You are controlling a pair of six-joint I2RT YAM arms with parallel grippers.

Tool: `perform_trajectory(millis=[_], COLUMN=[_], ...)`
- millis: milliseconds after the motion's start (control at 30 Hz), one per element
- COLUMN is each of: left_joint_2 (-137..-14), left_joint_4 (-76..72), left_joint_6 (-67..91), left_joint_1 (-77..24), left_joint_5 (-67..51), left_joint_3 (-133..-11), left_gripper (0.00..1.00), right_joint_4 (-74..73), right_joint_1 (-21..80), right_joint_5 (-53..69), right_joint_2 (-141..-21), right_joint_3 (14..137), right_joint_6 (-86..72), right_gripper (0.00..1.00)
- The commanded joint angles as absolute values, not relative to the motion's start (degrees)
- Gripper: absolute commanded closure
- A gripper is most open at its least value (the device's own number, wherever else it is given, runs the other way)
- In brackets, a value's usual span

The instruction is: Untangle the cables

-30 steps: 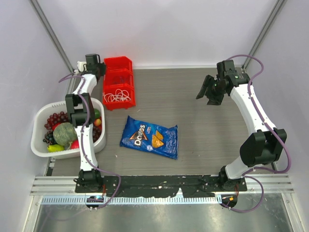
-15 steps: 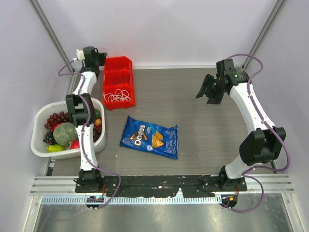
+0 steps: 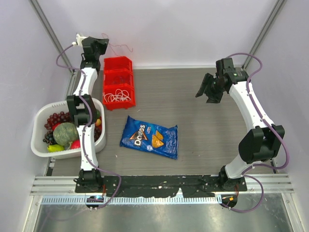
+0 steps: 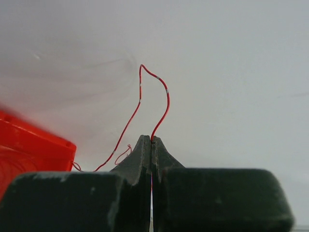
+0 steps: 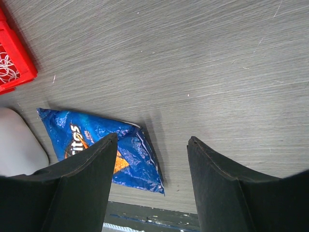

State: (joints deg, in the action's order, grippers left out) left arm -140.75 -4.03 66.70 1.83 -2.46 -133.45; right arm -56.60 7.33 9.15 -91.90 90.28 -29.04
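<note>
My left gripper (image 3: 100, 44) is raised high at the back left, above and behind the red bin (image 3: 118, 72). Its jaws are shut on a thin red cable (image 4: 167, 99), which arcs up from the fingertips and trails down toward the red bin (image 4: 29, 145). In the top view the red cable (image 3: 120, 47) hangs in the air beside the gripper. More cables (image 3: 117, 96), white loops, lie in the bin's front compartment, also visible as white cables (image 5: 7, 67) in the right wrist view. My right gripper (image 3: 205, 92) hovers open and empty above the table at the right (image 5: 152, 140).
A blue chip bag (image 3: 149, 137) lies mid-table, also seen as the chip bag (image 5: 111, 150) under the right gripper's view. A white basket (image 3: 41, 116) of fruit stands at the left edge. The back wall is close behind the left gripper.
The left gripper shut on the red cable and rose up and back from the bin, drawing the cable into the air. The right arm stayed still.
</note>
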Motion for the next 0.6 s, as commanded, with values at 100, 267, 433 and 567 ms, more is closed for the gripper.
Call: perform_trajectory(millis=[100,267,433,567], left_joint_2=[-139.0,-140.2,-140.8,-140.6], left_joint_4=[-16.9,-24.9,-27.3,-28.6], left_joint_6=[64.2,67.5,69.3,70.6], left_joint_1=[1.0,0.8,0.5,0.5], left_joint_5=[-5.7,-5.9,-4.6,-3.5], left_joint_3=[-140.1,-142.8,-145.6,-146.8], left_gripper=[1.00,1.00,1.00,1.00], right_joint_4=[-55.8,-55.8,-55.6,-55.4], right_joint_1=[7.4,7.4,7.4,7.4], right_joint_5=[9.3,9.4,9.5,9.8], right_joint_2=[-91.9,-92.1,-92.4,-92.7], right_joint_3=[92.9,93.3,93.6,93.7], right_joint_6=[-28.9,-28.7,-28.8,-29.1], right_gripper=[0.35,0.35,0.35,0.35])
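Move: The left hand holds the red cable high over the back of the red tray it is being drawn out of; the tray's middle lies about 12 cm back, 5 cm to the right and 24 cm below. The white cable coil in its front compartment is roughly 22 cm back, 6 cm right and 25 cm down, the fruit basket some 45 cm back and 16 cm left, 21 cm down. From the right hand the tray is about 24 cm ahead, 50 cm left and 17 cm below. With its fingers still shut on the red cable, the left hand goes on hoisting it fast, straight up at first and then easing slightly back, some 17 cm in all, away from the red tray. As it climbs, the wrist tips up by about 30 degrees, so that the fingers turn from pointing level forward to pointing forward and up, the cable's loop standing out from their tips and its tail trailing down towards the tray. ##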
